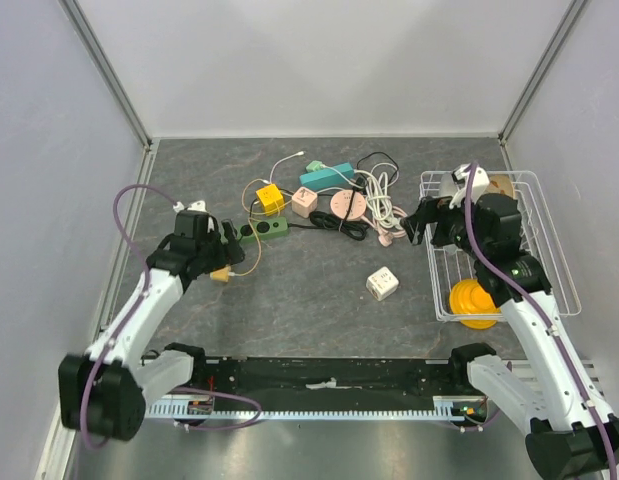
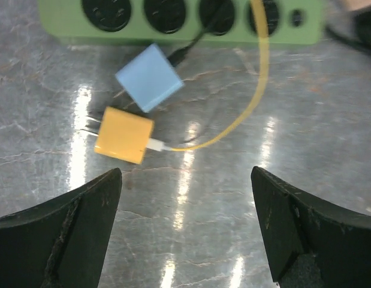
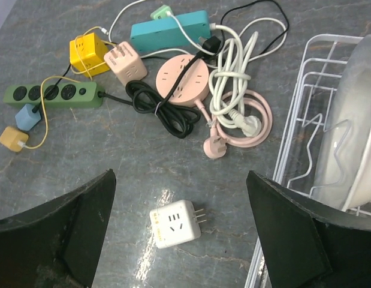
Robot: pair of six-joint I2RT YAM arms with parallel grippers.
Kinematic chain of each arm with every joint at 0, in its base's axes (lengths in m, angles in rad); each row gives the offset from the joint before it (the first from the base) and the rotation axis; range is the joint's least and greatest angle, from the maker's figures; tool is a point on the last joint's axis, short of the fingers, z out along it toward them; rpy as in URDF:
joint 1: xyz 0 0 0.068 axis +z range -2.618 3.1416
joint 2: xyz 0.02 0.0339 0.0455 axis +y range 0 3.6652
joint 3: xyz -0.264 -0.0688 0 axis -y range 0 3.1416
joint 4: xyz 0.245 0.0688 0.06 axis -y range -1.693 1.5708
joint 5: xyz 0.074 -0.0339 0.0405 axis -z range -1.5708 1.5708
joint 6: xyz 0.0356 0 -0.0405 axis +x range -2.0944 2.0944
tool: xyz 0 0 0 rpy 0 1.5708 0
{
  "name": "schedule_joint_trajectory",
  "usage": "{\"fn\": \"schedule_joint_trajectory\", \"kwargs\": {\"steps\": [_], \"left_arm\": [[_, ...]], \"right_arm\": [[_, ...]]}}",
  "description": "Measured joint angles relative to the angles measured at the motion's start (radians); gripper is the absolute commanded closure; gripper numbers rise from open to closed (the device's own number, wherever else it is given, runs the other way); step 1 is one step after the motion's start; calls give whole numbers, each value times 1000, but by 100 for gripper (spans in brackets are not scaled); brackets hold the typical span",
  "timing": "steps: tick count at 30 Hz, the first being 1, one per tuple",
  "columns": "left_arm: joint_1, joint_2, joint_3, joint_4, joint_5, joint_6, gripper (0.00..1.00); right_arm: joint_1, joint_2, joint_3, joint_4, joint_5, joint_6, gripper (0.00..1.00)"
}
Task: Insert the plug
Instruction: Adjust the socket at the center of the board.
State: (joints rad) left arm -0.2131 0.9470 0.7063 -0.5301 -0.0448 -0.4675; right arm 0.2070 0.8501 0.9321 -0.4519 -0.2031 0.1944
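Observation:
A yellow plug [image 2: 123,135] on a thin yellow cable lies flat on the table, prongs pointing left. Beside it lies a pale blue plug [image 2: 149,77] with a black lead. Both rest just in front of the green power strip [image 2: 173,21], whose round sockets face up. My left gripper [image 2: 186,174] hangs open over bare table, a little short of the yellow plug, with nothing between its fingers. In the top view the left gripper [image 1: 221,250] sits next to the strip [image 1: 264,231]. My right gripper [image 3: 180,175] is open high over the left edge of the wire rack.
A teal strip [image 1: 326,177], yellow cube [image 1: 269,197], pink cube [image 1: 304,203], round pink strip [image 1: 346,205] and coiled white and black cables [image 3: 230,66] crowd the back middle. A white wire rack [image 1: 549,290] holding a yellow dish [image 1: 473,302] stands at the right.

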Motion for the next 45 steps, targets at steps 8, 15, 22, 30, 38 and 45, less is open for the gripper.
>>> {"fn": "schedule_joint_trajectory", "kwargs": {"steps": [8,15,22,30,38,45], "left_arm": [[149,417,220,21,2,25,1],[221,665,465,75,3,58,2],[255,855,575,73,45,99,2],[250,877,557,48,188,133,4],[244,822,459,107,349,168,4],[116,696,293,94,384,169,4]], "right_arm": [[15,2,-10,9,-29,1,2],[16,-5,-35,22,-27,0,2],[23,-5,-40,24,-24,-8,2],[29,0,-42,27,-24,-11,2],[32,16,-42,38,-33,-11,2],[32,24,-43,48,-44,-9,2]]}}
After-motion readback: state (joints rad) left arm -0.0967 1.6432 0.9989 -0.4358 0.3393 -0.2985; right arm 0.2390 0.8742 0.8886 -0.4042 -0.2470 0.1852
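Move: The green socket's middle lies about 12 cm ahead of the left hand, 3 cm to its right and 9 cm below. The orange plug is some 3 cm ahead and 2 cm left of this hand, the blue plug about 7 cm straight ahead, both about 9 cm lower; the yellow cube stands 21 cm ahead, 11 cm right and 8 cm below. From the right hand, the socket is roughly 10 cm ahead, 45 cm left and 23 cm lower. The open left hand reaches about 17 cm forward past the socket, then drags the socket back and right. ##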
